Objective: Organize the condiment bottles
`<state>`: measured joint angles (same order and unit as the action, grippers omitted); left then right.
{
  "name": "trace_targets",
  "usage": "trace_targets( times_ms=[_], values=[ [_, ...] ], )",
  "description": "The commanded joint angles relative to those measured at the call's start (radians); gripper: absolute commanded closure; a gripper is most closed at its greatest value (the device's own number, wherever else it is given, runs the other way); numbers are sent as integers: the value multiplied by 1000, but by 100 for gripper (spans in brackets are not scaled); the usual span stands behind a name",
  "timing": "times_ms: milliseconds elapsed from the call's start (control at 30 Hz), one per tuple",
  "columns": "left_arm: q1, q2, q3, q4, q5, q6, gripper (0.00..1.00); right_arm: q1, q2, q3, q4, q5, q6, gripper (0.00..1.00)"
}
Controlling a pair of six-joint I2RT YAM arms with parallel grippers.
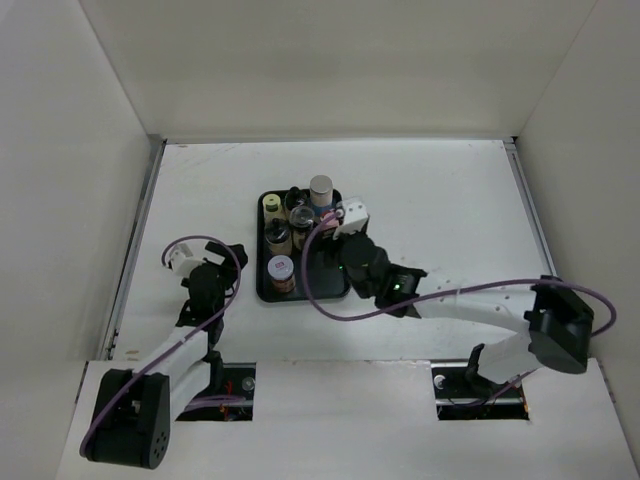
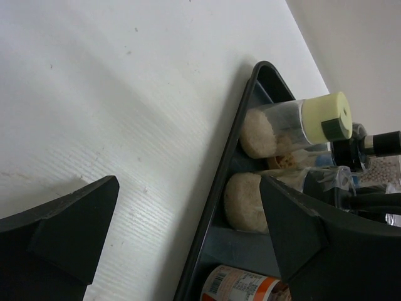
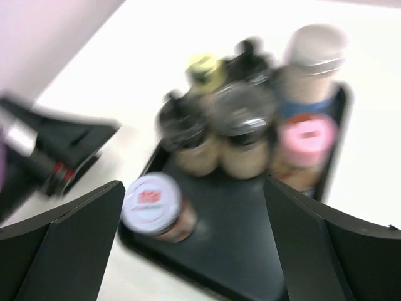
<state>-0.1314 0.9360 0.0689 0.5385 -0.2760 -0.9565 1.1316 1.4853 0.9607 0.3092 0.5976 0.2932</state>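
The condiment bottles stand on a flat black tray (image 1: pixel 322 283). A cream-capped jar (image 1: pixel 271 205), black-capped jars (image 1: pixel 297 200) and a tall silver bottle (image 1: pixel 321 187) crowd its far end. A jar with a white cap (image 1: pixel 281 268) stands alone near the front left. My right gripper (image 1: pixel 338 232) hovers open over the tray's right side, with bare tray floor between its fingers (image 3: pixel 69 238). The lone jar (image 3: pixel 150 204) is just inside its left finger. My left gripper (image 1: pixel 230 262) is open beside the tray's left rim (image 2: pixel 219 188), empty. The cream-capped jar (image 2: pixel 294 122) shows beyond.
White walls enclose the table on the left, back and right. An orange-labelled jar (image 2: pixel 244 285) sits close to the left gripper's right finger (image 2: pixel 307 232). The left gripper (image 3: pixel 56 150) shows at the left of the right wrist view. Purple cables loop over both arms.
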Motion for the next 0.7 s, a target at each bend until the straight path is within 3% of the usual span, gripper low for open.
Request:
trace_targets(
  times_ms=[0,167,300,667],
  values=[
    [0,-58,29,-55,0,5,0,-85,-81,-92,28,102,27,0],
    [-36,-170,43,-110,34,19,0,-189,-117,-215,77,99,86,0],
    [-41,-262,74,-236,44,25,0,-200,-53,-200,76,114,57,0],
    [-12,-229,239,-540,-43,136,0,-158,-88,-226,152,223,1,0]
  ],
)
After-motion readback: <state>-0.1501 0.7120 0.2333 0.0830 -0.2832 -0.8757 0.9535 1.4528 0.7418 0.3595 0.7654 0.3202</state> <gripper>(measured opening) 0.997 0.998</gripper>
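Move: About 6 cm ahead and 7 cm to the right of the empty right hand, some 18 cm lower, is the middle of the tray's right edge. The pink-capped bottle stands roughly 10 cm ahead of that hand and 2 cm to its right. The white-lidded jar, already set down, is level with it and about 9 cm left, both some 13 cm below. From the left hand, that tray edge lies about 4 cm ahead and 29 cm right, 4 cm lower. Swinging away from the white-lidded jar with fingers wide open, the right hand sweeps quickly some 11 cm to the right and about 5 cm forward, turning some 20 degrees clockwise. It then sinks roughly 7 cm to hover just outside the tray's right edge. Beside the left edge, the open left hand rises about 3 cm without touching the tray. ##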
